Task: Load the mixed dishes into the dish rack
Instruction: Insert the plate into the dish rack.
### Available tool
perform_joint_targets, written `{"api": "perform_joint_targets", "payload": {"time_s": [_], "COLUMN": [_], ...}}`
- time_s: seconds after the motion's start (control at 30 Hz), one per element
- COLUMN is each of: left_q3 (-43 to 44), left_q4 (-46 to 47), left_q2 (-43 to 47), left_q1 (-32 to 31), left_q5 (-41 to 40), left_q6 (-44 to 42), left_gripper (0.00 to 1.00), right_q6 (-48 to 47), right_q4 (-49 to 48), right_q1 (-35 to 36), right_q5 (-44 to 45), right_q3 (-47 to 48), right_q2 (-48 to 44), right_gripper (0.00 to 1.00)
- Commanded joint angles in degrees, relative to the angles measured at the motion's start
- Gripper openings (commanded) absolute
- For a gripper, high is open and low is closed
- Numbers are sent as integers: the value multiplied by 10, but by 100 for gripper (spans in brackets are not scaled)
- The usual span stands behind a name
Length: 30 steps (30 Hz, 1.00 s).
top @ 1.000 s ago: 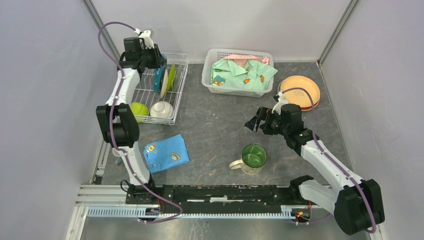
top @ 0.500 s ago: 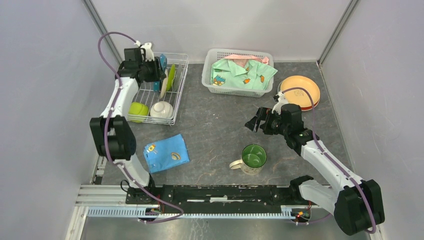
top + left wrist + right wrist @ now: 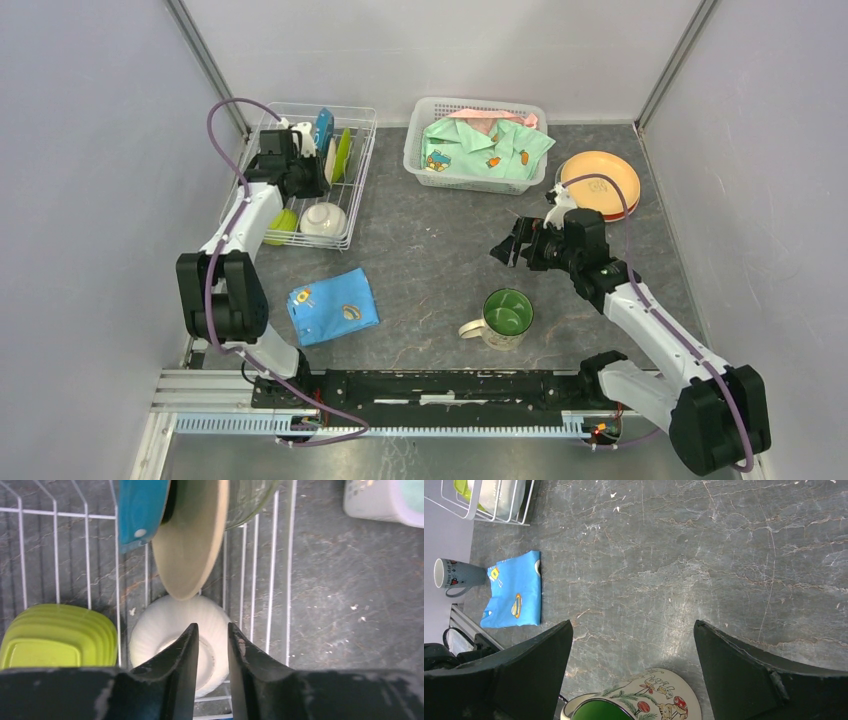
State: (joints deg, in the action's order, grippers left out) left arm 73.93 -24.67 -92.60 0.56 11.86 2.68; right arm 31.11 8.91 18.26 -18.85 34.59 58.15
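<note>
The white wire dish rack (image 3: 352, 190) (image 3: 290, 555) stands at the back left. A blue plate (image 3: 322, 128) (image 3: 140, 505), a cream plate (image 3: 192, 540) and a green plate (image 3: 343, 152) (image 3: 250, 500) stand on edge in it. A white bowl (image 3: 323, 219) (image 3: 165, 630) and a lime-green bowl (image 3: 282, 220) (image 3: 55, 635) lie at its near end. My left gripper (image 3: 308, 180) (image 3: 212, 627) hovers over the white bowl, its jaws a narrow gap apart and empty. The green-lined mug (image 3: 505, 315) (image 3: 644, 700) stands mid-table, below my wide-open right gripper (image 3: 510, 245) (image 3: 634, 630). An orange plate (image 3: 598, 180) lies on a red one at the right.
A white latticed basket (image 3: 420, 160) with green clothing sits at the back centre. A folded blue cloth (image 3: 332, 305) (image 3: 514, 590) lies near the left arm's base. A grey cup (image 3: 454, 574) stands beside that cloth. Grey walls close in both sides.
My left gripper has drawn back from the upright plates toward the rack's near end, and the blue plate now stands free. The right arm has not moved.
</note>
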Motion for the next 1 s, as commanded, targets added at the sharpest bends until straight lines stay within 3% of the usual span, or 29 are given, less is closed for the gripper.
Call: {"api": "perform_joint_targets", "payload": {"time_s": [0.0,0.5,0.73,0.97], "left_q3": [-6,32,77,113], "left_q4": [45,104,129,121], "left_q2": [-1,-69,-92,-113], "left_q1": [1,1,1,1], "left_q5": [-33,-17,-30,-30], "left_q6": [-11,-21,-23,-23], "left_gripper": [31,12,9,14], "right_q6": [-19,-17,-20,-13], "right_q4": [-10,-14,-12,-15], "right_q1": [2,1,2,2], "right_q5": [0,10,18,15], "right_q3": [16,20,21,18], "right_q2": [-21,-25,-25,-23], "right_gripper": [98,98,98,98]}}
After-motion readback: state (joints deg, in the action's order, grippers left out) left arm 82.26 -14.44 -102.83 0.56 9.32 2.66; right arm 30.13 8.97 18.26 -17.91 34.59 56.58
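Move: The cream plate, standing in the rack with its near edge sticking out towards the left hand, has its middle about 9 cm ahead of that hand, 2 cm to its right and 4 cm lower. The blue plate stands some 12 cm straight ahead, the green plate 9 cm ahead and 5 cm right, and the white bowl 3 cm back, 1 cm left and 9 cm below. From the right hand the cream plate is about 24 cm ahead, 40 cm left and slightly lower. The cream plate's protruding near edge is pushed forward, deeper into its slot, by the left hand's closing fingertips. The hand advances about 7 cm, first dipping some 3 cm low behind the plate, then rising again past its starting height as it drives on, its fingers tipping up roughly 10 degrees and closing from partly open to almost shut with no plate between them. ##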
